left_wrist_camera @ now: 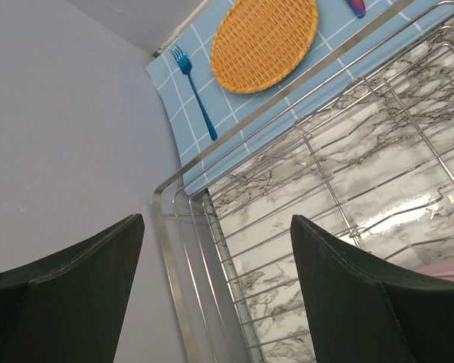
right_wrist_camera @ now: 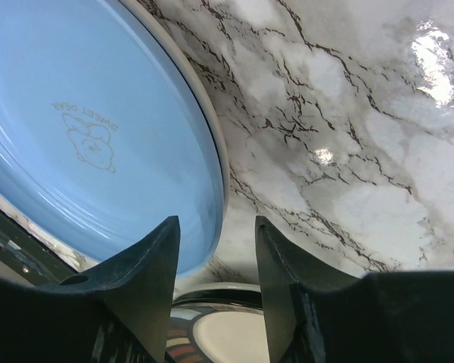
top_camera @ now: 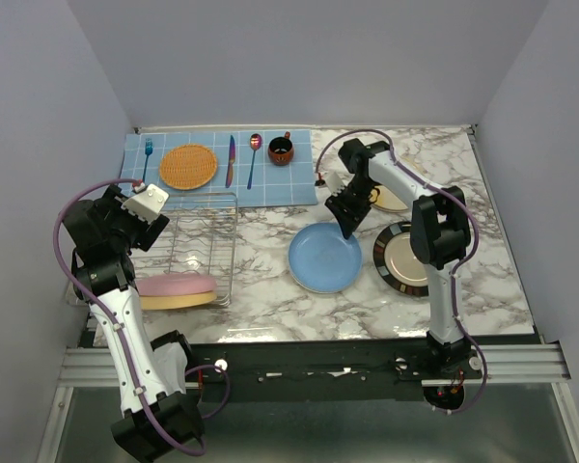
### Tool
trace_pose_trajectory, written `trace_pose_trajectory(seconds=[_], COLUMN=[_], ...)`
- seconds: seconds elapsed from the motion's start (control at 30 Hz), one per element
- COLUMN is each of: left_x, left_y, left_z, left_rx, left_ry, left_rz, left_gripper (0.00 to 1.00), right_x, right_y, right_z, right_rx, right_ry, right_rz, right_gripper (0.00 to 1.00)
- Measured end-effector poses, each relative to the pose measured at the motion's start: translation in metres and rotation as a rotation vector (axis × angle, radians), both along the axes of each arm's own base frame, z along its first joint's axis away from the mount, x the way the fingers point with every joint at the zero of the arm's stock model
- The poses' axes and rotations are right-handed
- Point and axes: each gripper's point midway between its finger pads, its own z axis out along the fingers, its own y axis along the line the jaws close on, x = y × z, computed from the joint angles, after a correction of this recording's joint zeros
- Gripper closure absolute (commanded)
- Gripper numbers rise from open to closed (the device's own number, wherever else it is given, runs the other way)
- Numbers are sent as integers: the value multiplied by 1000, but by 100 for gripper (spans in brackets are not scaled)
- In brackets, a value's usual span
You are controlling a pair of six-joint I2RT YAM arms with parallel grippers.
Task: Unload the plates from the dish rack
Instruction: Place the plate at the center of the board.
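The dish rack stands at the table's left. A pink plate stands on edge in its near end behind a yellow-orange plate. A blue plate lies flat on the marble, with a black-rimmed plate to its right and a cream plate behind the right arm. My right gripper hangs over the blue plate's far right rim. In the right wrist view its jaws stand open on either side of the blue plate's rim. My left gripper is open over the rack's far-left corner, holding nothing.
A blue checked placemat at the back carries a woven orange disc, a fork, a knife, a spoon and a dark red cup. Walls close in on the left, back and right.
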Motion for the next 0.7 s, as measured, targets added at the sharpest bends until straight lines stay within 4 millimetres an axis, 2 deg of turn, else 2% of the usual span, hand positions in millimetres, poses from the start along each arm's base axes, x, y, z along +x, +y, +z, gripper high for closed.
trace_pose_trajectory(seconds=[0.27,0.37,0.4,0.43,0.47,0.53,0.7], left_x=[-1,-1,-1,-2,-3,-6,-17], left_y=[0,-1,-1,-2,-3,-8,-20], left_z=[-1,-1,-1,-2,-3,-5,3], left_rx=[1,6,10,15,19,32,100], left_ry=[0,-1,0,3,12,32,85], left_rz=[0,-3,-6,-15,-26,-60,-174], left_gripper=[13,13,13,13,13,13,13], right_x=[2,5,7,9,11,16,19], right_y=[-1,-2,-1,-1,0,3,16], right_z=[0,7,14,22,30,51,128], right_rx=[-10,-13,-8,-5,0,16,93], right_ry=[-15,-44,-67,-93,-120,-190,-435], right_rz=[-11,-22,-26,-31,-33,-44,-38], right_gripper=[45,44,44,33,29,27,27])
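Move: The blue plate lies on the board with its middle about 6 cm left of the right hand, 7 cm nearer the base and 2 cm lower. The black-rimmed plate is some 17 cm right and 7 cm back, the yellow-and-cream one 13 cm right and 14 cm ahead. From the left hand, the pink plate in the rack stands about 12 cm back, 7 cm right and 15 cm down, the yellow plate 4 cm behind the pink one. The blue plate, already released, is left where it lies: the right hand pauses at its far-right rim, then rises ever faster by about 13 cm, drifting slightly forward, its fingertips swinging forward some 25 degrees and spreading wider. Late on, above the rack, the empty left hand eases back and left a couple of centimetres, turning clockwise, fingers still open. ##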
